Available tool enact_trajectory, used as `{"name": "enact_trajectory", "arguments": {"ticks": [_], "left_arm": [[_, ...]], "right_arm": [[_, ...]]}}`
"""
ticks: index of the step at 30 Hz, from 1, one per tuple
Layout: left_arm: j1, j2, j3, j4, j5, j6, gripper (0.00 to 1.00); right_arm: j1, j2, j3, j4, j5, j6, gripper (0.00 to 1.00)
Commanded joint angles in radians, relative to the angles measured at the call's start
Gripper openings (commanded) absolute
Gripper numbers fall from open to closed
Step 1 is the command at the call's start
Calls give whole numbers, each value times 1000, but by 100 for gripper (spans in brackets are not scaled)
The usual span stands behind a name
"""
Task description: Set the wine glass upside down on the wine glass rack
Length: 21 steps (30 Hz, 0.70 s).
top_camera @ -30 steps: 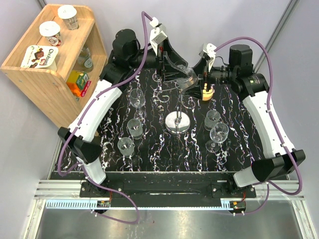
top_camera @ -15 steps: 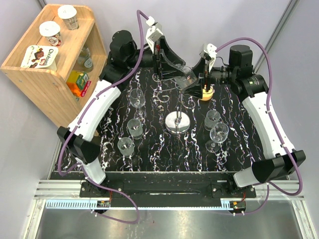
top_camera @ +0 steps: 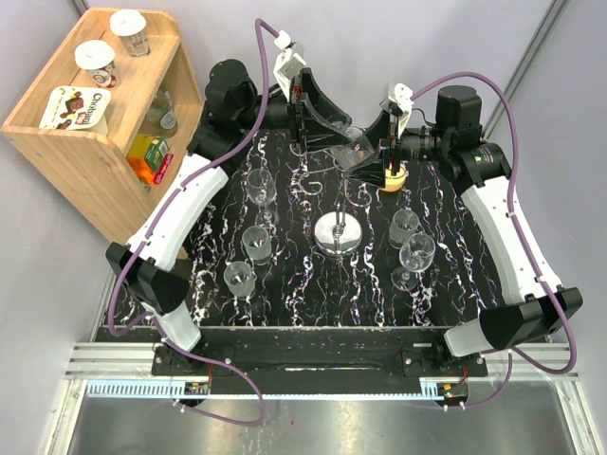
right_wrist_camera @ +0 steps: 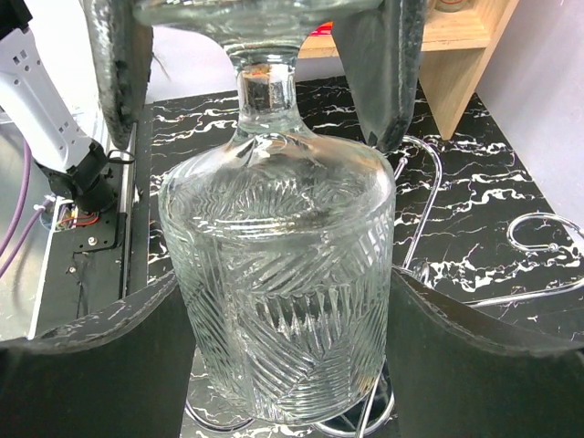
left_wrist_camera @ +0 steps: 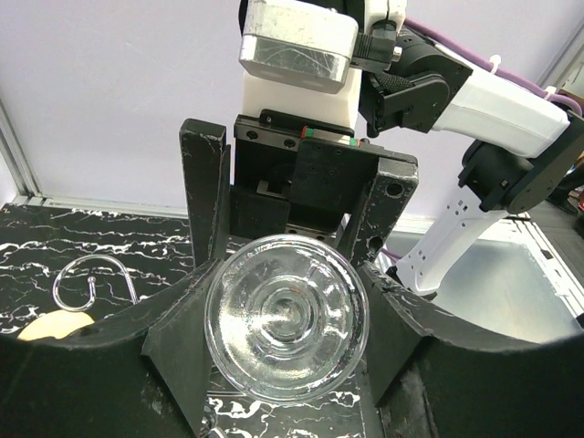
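Observation:
The wine glass (top_camera: 353, 147) hangs in the air at the back of the table, above and behind the wine glass rack (top_camera: 339, 232), between the two grippers. My left gripper (top_camera: 332, 140) is shut on its round foot (left_wrist_camera: 286, 318), one finger (left_wrist_camera: 173, 351) on each side of the disc. My right gripper (top_camera: 372, 163) has its fingers (right_wrist_camera: 119, 356) pressed against both sides of the ribbed bowl (right_wrist_camera: 283, 292), with the stem pointing away from that camera. The rack's curled wire arms (right_wrist_camera: 427, 182) and chrome base (right_wrist_camera: 388, 422) show behind the bowl.
Several other wine glasses stand on the black marbled table, on the left (top_camera: 256, 242) and on the right (top_camera: 415, 254) of the rack. A yellow object (top_camera: 394, 177) lies under the right gripper. A wooden shelf (top_camera: 71, 142) with yoghurt cups stands at the far left.
The left gripper has held the glass almost still. The right gripper's jaws have narrowed onto the bowl.

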Motion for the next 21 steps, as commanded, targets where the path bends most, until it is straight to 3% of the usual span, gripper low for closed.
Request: {"name": "enact_trajectory", "arguments": {"ticks": [1, 4, 9, 13, 15, 16, 19, 21], "left_arm": [[5, -75, 5, 95, 44, -14, 0], [12, -77, 7, 73, 38, 4, 3], [40, -88, 3, 69, 36, 6, 37], [51, -95, -1, 67, 33, 7, 63], [52, -95, -6, 67, 33, 9, 70], [54, -97, -3, 67, 33, 9, 87], [54, -97, 3, 66, 35, 7, 99], [57, -100, 5, 62, 30, 7, 99]], "right_arm": [[4, -44, 10, 22, -1, 6, 31], [4, -50, 11, 5, 34, 2, 20], [2, -72, 13, -30, 94, -12, 5], [2, -87, 2, -42, 131, -12, 3], [2, -95, -7, -42, 152, -11, 2], [2, -98, -12, -41, 168, -11, 2], [2, -110, -26, -36, 208, -7, 1], [2, -116, -35, -35, 224, -3, 0]]}}
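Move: Both hands hold the wine glass, its foot up and towards the left hand: its middle lies about 5 cm to the left hand's right and 5 cm below, and from the right hand some 3 cm left and 3 cm above. The rack's top is level with the right hand in reach, about 4 cm left and 10 cm below. The yellow disc lies roughly 15 cm ahead of the right hand, 9 cm right and 40 cm down. Left fingers open off the foot, withdrawing left and up 3 cm; right keeps the bowl, drifting right. ##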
